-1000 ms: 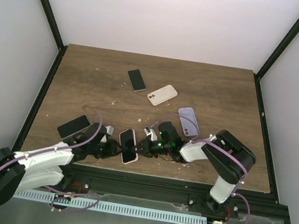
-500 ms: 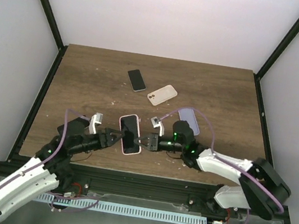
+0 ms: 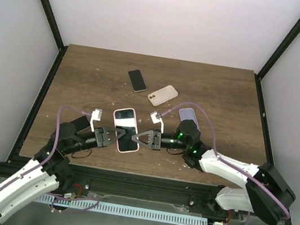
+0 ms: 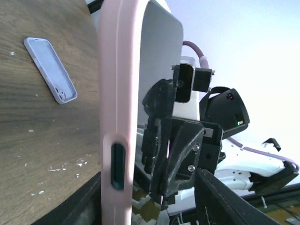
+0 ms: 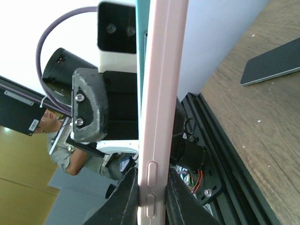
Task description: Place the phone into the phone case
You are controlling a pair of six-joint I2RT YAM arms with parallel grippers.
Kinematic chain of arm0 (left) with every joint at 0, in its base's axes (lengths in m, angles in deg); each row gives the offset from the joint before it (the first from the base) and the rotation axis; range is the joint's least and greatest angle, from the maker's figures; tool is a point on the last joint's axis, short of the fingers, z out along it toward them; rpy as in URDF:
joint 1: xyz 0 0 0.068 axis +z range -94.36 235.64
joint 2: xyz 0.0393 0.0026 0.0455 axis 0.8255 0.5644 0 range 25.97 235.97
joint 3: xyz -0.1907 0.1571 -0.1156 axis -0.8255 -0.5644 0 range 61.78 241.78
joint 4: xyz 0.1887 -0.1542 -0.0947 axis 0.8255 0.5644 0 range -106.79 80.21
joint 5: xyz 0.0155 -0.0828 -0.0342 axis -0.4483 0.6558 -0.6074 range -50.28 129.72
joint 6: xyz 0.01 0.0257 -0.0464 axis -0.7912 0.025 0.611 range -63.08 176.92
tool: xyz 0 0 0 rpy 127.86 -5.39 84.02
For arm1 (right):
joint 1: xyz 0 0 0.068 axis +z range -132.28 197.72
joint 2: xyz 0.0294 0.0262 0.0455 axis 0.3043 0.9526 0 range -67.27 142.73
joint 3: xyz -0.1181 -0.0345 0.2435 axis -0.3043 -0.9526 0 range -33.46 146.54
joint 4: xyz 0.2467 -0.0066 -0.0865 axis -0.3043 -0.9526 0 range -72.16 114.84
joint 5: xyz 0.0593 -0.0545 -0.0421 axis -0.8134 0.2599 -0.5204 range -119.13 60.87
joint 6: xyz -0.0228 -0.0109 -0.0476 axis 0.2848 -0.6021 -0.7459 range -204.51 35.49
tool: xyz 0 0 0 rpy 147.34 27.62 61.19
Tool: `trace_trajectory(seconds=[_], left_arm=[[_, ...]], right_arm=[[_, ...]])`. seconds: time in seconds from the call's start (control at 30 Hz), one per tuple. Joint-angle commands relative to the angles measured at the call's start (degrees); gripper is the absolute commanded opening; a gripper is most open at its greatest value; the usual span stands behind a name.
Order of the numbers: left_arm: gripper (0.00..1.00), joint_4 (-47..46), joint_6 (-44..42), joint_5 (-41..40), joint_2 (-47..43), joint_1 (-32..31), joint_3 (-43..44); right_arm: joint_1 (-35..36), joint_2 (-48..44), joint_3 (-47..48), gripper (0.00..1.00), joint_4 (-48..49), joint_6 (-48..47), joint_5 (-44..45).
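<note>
A phone in a pink case (image 3: 124, 128) hangs above the near part of the table between my two grippers, screen up. My right gripper (image 3: 141, 137) is shut on its right edge. In the right wrist view both fingers press the pink edge (image 5: 161, 93) near its side buttons, at the gripper (image 5: 152, 187). My left gripper (image 3: 115, 135) is at the left edge. In the left wrist view the pink edge (image 4: 115, 93) stands by one finger, with a wide gap to the other, so this gripper (image 4: 150, 204) looks open.
A lavender case (image 3: 189, 121) lies right of the grippers and shows in the left wrist view (image 4: 50, 70). A cream case (image 3: 162, 95) and a black phone (image 3: 137, 80) lie farther back. Another black phone (image 3: 79, 124) lies by the left arm (image 5: 274, 65).
Both arms have lifted the pink-cased phone off the table and carried it away from the near edge. It now tilts with its far end raised.
</note>
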Motion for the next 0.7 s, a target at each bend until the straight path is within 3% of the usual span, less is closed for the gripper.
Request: trace_trajectory(seconds=[0.0,0.13,0.27,0.4,0.53,0.67], left_arm=[[0.41,-6.70,1.10,3.40,2.02,-0.16,-1.44],[0.18,-9.36,2.00,4.12,1.49,-0.12,-3.57],[0.00,-9.50,1.38,4.00,-0.92,-0.16,-4.32],[0.00,-5.62,-1.27,4.03,-2.97,-0.16,-3.42],[0.00,-8.09,-2.83,9.23,-1.70,-0.16,-2.89],[0.00,-11.75,-3.09,15.75,1.29,-0.17,-2.25]], right_arm=[[1.46,1.09,3.56,0.08,6.81,1.18,-1.91],[1.76,1.04,3.55,0.08,4.45,0.43,-1.64],[1.75,-0.68,3.83,0.22,-2.21,-2.32,-0.21],[1.28,-1.84,6.48,0.39,-10.16,-4.78,-0.21],[-0.46,-3.53,8.23,0.57,-14.31,-4.57,0.00],[-1.61,-4.20,11.24,0.62,-19.29,-6.54,0.39]])
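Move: The right fingers still hold the pink case, phone in it, by its right edge, its middle about 2 cm ahead and 3 cm left of that hand, level with it. From the left hand, open at the left edge, that middle is about 2 cm ahead, 2 cm right, level. From the left hand and some 22 cm below, the lavender case lies about 21 cm ahead and 29 cm right, the loose black phone roughly 8 cm ahead and 25 cm left. Easing less than a centimetre to its right, the left hand shuts its fingers and pinches the left edge of the pink case, then draws it back about 2 cm and slightly down, turning clockwise a little. The right hand first gives back just under a centimetre, then opens its fingers wide to let go of the right edge, moving about 2 cm up and 1 cm forward. ##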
